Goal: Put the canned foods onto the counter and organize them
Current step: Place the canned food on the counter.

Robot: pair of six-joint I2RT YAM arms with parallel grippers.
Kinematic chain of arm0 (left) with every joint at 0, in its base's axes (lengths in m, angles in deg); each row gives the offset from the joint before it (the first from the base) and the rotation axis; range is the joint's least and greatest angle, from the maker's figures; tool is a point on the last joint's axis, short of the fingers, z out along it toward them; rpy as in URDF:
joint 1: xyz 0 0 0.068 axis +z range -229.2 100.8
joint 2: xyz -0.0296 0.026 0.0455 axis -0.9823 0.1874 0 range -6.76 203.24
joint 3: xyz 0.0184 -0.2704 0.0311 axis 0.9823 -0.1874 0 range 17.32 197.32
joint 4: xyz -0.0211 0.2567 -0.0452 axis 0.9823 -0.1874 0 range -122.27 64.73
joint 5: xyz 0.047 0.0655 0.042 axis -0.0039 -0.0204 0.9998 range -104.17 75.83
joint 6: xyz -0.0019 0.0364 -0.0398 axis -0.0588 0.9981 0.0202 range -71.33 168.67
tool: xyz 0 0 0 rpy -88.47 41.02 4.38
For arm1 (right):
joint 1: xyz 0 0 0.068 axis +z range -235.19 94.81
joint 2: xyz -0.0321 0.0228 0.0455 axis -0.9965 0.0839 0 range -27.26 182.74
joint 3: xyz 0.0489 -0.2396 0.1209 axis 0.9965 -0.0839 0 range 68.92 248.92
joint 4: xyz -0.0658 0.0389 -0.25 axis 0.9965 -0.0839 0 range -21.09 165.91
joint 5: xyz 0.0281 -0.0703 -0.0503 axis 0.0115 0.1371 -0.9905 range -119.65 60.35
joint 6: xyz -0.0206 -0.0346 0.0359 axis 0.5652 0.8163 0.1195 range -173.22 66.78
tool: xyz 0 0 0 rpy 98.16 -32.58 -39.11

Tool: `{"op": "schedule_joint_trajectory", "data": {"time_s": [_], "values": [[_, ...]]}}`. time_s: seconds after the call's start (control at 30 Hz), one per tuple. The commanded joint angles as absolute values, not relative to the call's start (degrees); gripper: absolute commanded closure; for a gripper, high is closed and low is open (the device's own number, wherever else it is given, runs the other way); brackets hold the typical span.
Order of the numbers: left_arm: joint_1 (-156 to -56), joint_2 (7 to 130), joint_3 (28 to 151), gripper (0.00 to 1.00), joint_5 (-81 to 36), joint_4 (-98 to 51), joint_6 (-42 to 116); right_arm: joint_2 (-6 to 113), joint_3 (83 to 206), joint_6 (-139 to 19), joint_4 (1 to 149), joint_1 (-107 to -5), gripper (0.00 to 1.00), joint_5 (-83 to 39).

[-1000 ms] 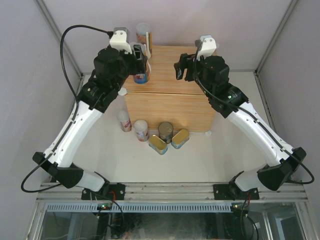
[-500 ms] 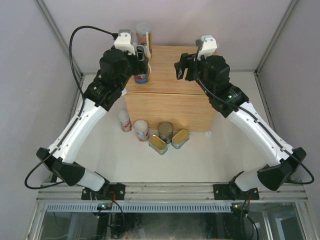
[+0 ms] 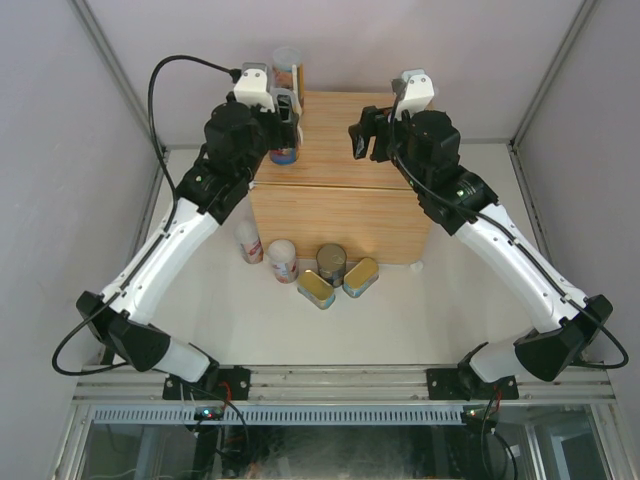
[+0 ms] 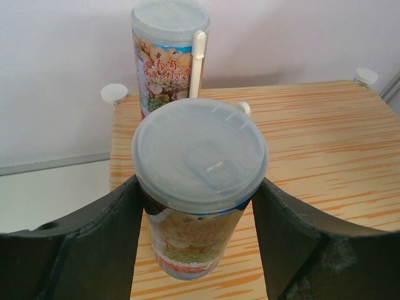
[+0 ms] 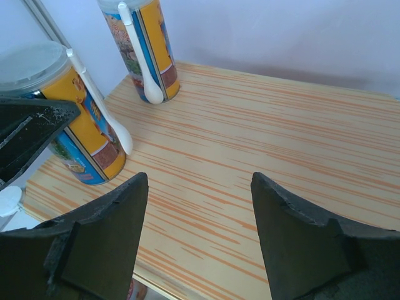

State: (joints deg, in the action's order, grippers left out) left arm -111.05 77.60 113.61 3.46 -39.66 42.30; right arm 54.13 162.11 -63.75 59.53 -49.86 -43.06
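Note:
My left gripper (image 3: 283,108) is shut on a tall white-lidded can (image 4: 200,156) with a colourful label. The fingers (image 4: 94,244) press both sides just under its lid. This can (image 3: 284,152) stands upright near the left edge of the wood-grain counter (image 3: 340,200). A second tall can (image 4: 169,56) stands behind it at the back left corner. My right gripper (image 5: 199,181) hangs open over the bare counter top (image 5: 262,125), right of both cans, with nothing between its fingers. Two more tall cans (image 3: 248,241) (image 3: 283,260), a dark can (image 3: 331,264) and two gold tins (image 3: 316,289) (image 3: 361,276) sit on the table below the counter's front.
Each tall can has a white spoon strapped to its side (image 5: 147,87). White round connectors (image 4: 114,92) mark the counter's corners. Grey walls close in behind and on both sides. White table surface (image 3: 300,330) lies between the loose cans and the arm bases.
The left arm's wrist and elbow have swung slightly right and toward the back. The can between its fingers stays in about the same spot. The right arm has not moved.

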Motion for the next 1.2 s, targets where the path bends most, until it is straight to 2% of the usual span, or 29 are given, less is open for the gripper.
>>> {"op": "schedule_joint_trajectory", "data": {"time_s": [0.0, 0.1, 0.2, 0.4, 0.67, 0.83, 1.17], "values": [[-110.7, 73.7, 113.1, 1.00, 4.9, -30.9, 43.4, 53.4, 164.2, -65.0, 62.0, -50.1, 0.33, -42.8], [-110.7, 73.2, 112.1, 0.99, 5.5, -30.7, 43.1, 53.5, 164.4, -65.0, 61.9, -49.9, 0.33, -42.7], [-110.6, 72.7, 111.4, 0.90, 6.2, -30.9, 42.6, 53.6, 164.5, -64.9, 61.8, -49.8, 0.33, -42.8], [-110.6, 71.5, 109.9, 0.55, 7.0, -31.0, 41.7, 53.6, 164.7, -64.7, 61.7, -49.3, 0.33, -43.1], [-110.6, 70.6, 109.2, 0.22, 7.1, -30.5, 41.5, 53.7, 165.0, -64.5, 61.5, -48.8, 0.33, -43.3], [-110.6, 70.6, 109.2, 0.14, 6.9, -30.6, 41.6, 53.6, 165.1, -64.4, 61.4, -48.6, 0.33, -43.4], [-110.6, 69.3, 109.6, 0.09, 6.5, -30.3, 40.2, 53.5, 165.2, -64.1, 61.3, -48.4, 0.33, -43.7]]}}
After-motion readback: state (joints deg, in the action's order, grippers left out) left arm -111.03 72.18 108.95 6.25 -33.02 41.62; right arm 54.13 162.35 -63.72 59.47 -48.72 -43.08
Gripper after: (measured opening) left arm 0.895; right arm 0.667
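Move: The canned food is already in the left hand's fingers and standing on the wooden counter; its middle is about 3 cm below the hand point. The other can with the spoon stands about 9 cm straight ahead of it at the same height. The counter's front left corner is roughly 7 cm back and 7 cm left of the hand, some 10 cm below. From the right hand, the gripped can is about 16 cm left, 2 cm ahead and 2 cm lower. Still gripping the can below its lid, the left hand drags it about 1 cm left and slightly back over the counter. Then the fingers open wide and let go, while the hand rises some 3 cm and eases a little farther back and left, its fingertips tipping up about 5 degrees. ##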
